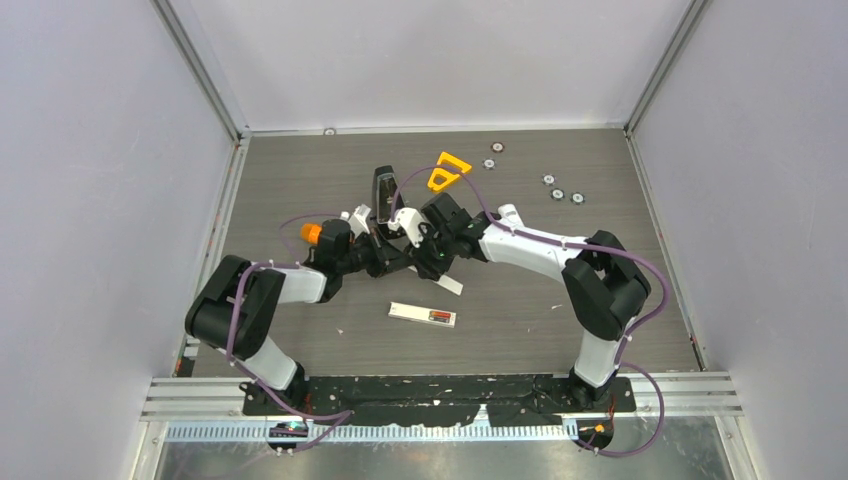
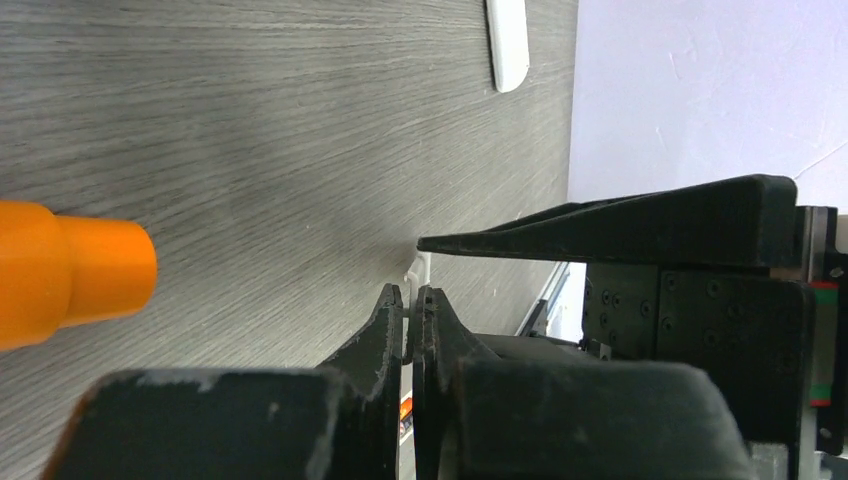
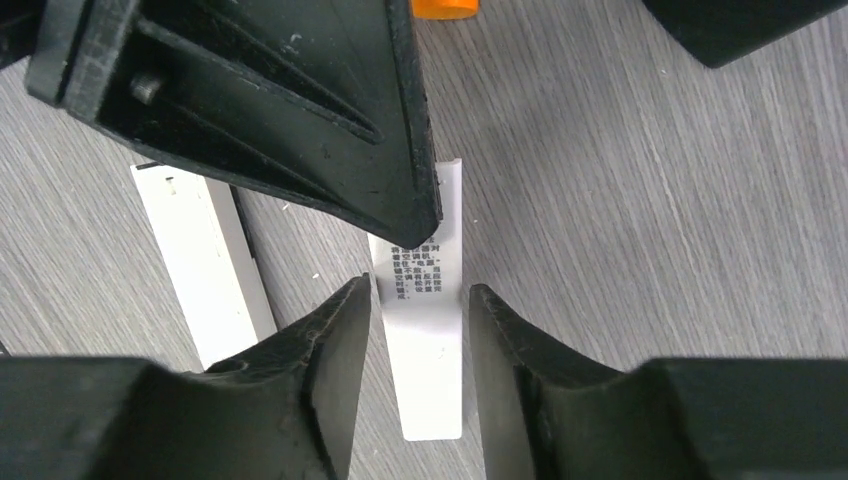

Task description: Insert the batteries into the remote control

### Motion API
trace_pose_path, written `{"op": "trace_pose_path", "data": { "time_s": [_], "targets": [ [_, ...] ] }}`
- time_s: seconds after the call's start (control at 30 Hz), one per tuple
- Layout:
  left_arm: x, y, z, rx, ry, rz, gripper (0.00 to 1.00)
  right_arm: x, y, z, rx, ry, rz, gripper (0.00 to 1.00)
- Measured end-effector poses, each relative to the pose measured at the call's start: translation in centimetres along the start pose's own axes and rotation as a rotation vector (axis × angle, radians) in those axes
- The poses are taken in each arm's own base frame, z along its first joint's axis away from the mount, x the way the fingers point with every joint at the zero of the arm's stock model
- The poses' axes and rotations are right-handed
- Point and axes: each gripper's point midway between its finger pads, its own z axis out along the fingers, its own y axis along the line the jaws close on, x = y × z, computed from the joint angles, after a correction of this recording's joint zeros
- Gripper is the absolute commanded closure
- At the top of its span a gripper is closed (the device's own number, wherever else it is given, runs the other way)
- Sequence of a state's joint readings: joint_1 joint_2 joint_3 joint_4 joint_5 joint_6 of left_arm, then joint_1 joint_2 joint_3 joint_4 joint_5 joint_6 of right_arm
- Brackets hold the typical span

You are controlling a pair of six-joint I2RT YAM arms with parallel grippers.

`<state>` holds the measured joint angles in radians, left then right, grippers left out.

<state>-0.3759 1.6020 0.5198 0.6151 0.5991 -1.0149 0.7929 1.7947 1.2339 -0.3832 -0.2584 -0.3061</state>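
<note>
A thin white cover plate (image 3: pixel 430 340) with printed text hangs over the table between both grippers. My right gripper (image 3: pixel 420 290) is opening around its wide middle, one fingertip beside each long edge. My left gripper (image 2: pixel 410 292) is shut on the plate's far end, and only a white sliver (image 2: pixel 421 268) shows between its jaws. In the top view the two grippers meet at mid table, left (image 1: pixel 400 258) and right (image 1: pixel 432 262), with the plate's tip (image 1: pixel 451 286) sticking out below them. A white remote (image 1: pixel 422 314) lies nearer the bases. A small dark and red battery (image 1: pixel 439 317) sits at its right end.
An orange stepped cylinder (image 1: pixel 312 233) is beside the left wrist. A yellow triangle (image 1: pixel 449 170) and several round silver discs (image 1: pixel 557 193) lie at the back right. A dark upright slab (image 1: pixel 383 187) stands behind the grippers. Metal rails edge the table.
</note>
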Motion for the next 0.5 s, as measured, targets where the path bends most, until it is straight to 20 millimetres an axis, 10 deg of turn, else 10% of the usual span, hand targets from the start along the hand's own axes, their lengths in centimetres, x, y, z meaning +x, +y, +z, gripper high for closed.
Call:
{"op": "trace_pose_path", "data": {
  "time_s": [0.17,0.5],
  "targets": [
    [-0.1,-0.4,0.0,0.016,-0.005,0.005,1.00,-0.3,0.1,-0.3,0.001,-0.011,0.020,0.12],
    [-1.5,-6.4,-4.2,0.149,-0.112,0.116,1.00,-3.8,-0.3,-9.0,0.001,-0.298,0.266,0.08]
  ]
}}
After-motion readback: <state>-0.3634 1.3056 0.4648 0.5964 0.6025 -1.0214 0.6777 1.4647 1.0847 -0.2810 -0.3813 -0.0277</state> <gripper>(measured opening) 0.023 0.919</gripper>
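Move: Both hands are on the white cover strip: the left fingers are shut near its left end, with its middle about 5 cm right and 2 cm back of them, and the right fingers hold it at its middle. The open remote body with its batteries lies some 9 cm back, 3 cm right and 5 cm below the left hand. From that hand, the black metronome lies about 15 cm ahead, 4 cm left, and the orange handle 6 cm ahead, 12 cm left, both about 4 cm below. Upward go both hands, after the right one first spreads its fingers wide and lets go of the cover strip; it then climbs about 9 cm, drifting right, its fingers swinging up towards level by some 20 degrees and turning slightly clockwise. The left keeps its pinch on the strip's left end and lifts it about 8 cm, tipping up a little. ##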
